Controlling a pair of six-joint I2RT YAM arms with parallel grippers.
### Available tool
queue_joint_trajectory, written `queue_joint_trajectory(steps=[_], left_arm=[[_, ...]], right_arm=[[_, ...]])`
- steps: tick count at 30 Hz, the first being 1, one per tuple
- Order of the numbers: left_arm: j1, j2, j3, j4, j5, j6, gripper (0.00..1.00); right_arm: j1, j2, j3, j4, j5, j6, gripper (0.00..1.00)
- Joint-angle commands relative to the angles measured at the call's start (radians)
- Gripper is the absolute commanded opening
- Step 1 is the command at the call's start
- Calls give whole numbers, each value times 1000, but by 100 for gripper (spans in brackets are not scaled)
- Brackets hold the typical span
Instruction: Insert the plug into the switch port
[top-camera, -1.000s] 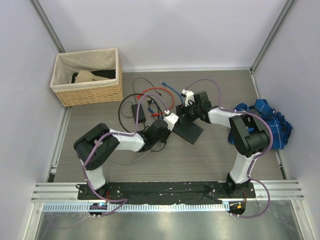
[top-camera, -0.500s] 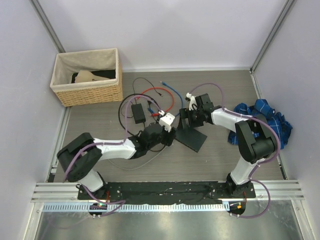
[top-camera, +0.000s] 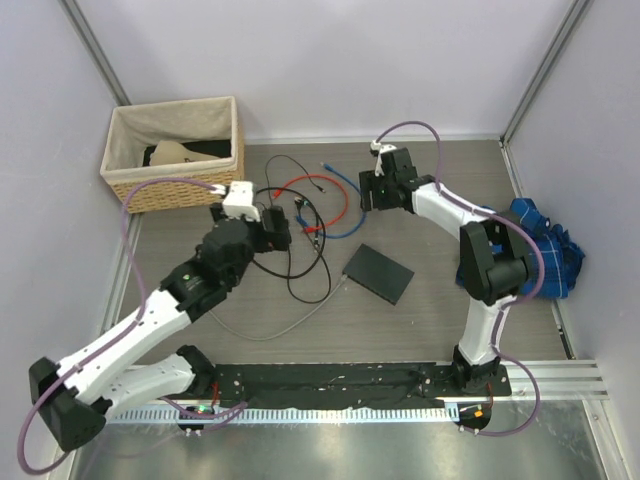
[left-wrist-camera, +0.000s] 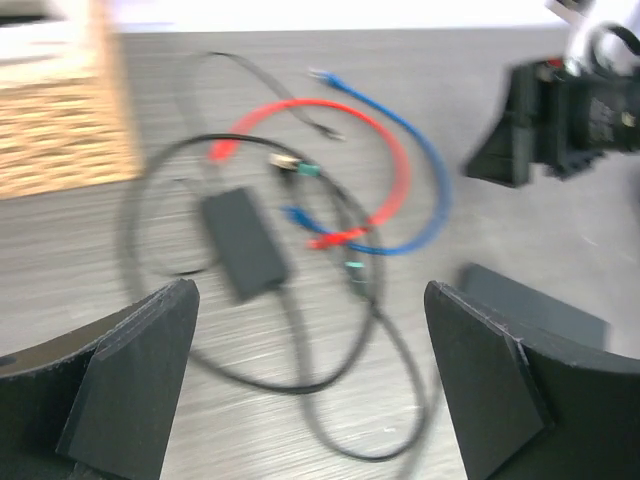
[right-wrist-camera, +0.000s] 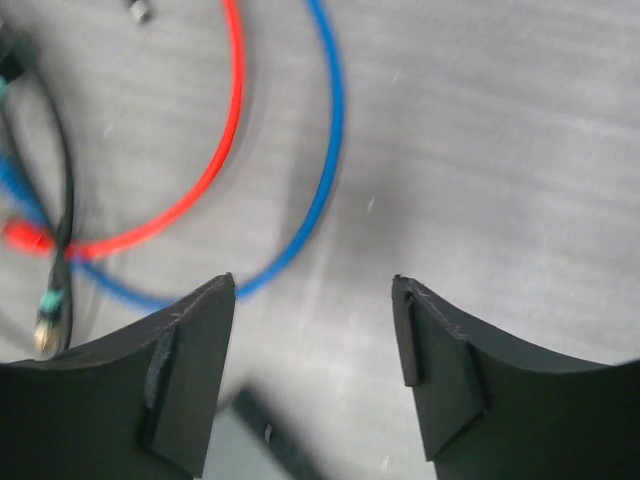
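The switch (top-camera: 380, 272) is a flat dark box lying on the table between the arms; its edge shows past my right finger in the left wrist view (left-wrist-camera: 545, 308) and low in the right wrist view (right-wrist-camera: 270, 440). A thin cable (top-camera: 318, 303) runs up to its left edge. I cannot tell whether the plug on that cable sits in a port. My left gripper (top-camera: 262, 228) (left-wrist-camera: 310, 295) hangs open over black cable loops, near the power brick (left-wrist-camera: 243, 243). My right gripper (top-camera: 371, 196) (right-wrist-camera: 312, 285) is open and empty, behind the switch.
Red (top-camera: 318, 185), blue (top-camera: 350, 195) and black cables lie tangled behind the switch, with loose ends. A wicker basket (top-camera: 175, 175) stands at the back left. A blue cloth (top-camera: 548, 250) lies at the right wall.
My left gripper opened and drew back left from the switch toward the power brick. My right gripper left the switch and moved toward the back. The switch now lies alone.
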Motion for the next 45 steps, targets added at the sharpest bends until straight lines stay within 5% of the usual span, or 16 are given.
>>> queue_joint_trajectory(steps=[1, 15, 21, 25, 39, 45], left_arm=[[86, -103, 15, -293, -80, -2, 100], [135, -242, -81, -295, -161, 58, 100], [135, -252, -87, -287, -153, 49, 100], [135, -255, -89, -285, -153, 50, 100], [135, -266, -83, -285, -107, 32, 100], [136, -268, -83, -276, -78, -11, 100]], right_arm=[[26, 112, 136, 27, 83, -20, 69], [95, 414, 443, 61, 140, 177, 53], [97, 448, 494, 44, 164, 159, 29], [97, 401, 511, 13, 195, 140, 1], [95, 42, 574, -181, 533, 56, 1], [114, -216, 347, -192, 523, 189, 1]])
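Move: The near bend of the red cable, on the right hand's side, lies about 9 cm ahead of the open right hand, 7 cm to its left and 6 cm below. The blue cable's bend comes first, roughly 6 cm ahead and 3 cm to the left, flat on the table; the switch lies some 12 cm back, level sideways. From the empty left hand the red bend is about 22 cm ahead, 15 cm to the right and 23 cm below. Reach the right gripper forward and left over the table, sinking about 5 cm to the red cable, and pinch it at the bend. Then lift it fast, some 25 cm, drifting right and pulling back a little near the end, while the fingers tip upward and swing clockwise. Meanwhile carry the open, empty left gripper about 10 cm left, away from the cables, and hold it there. ##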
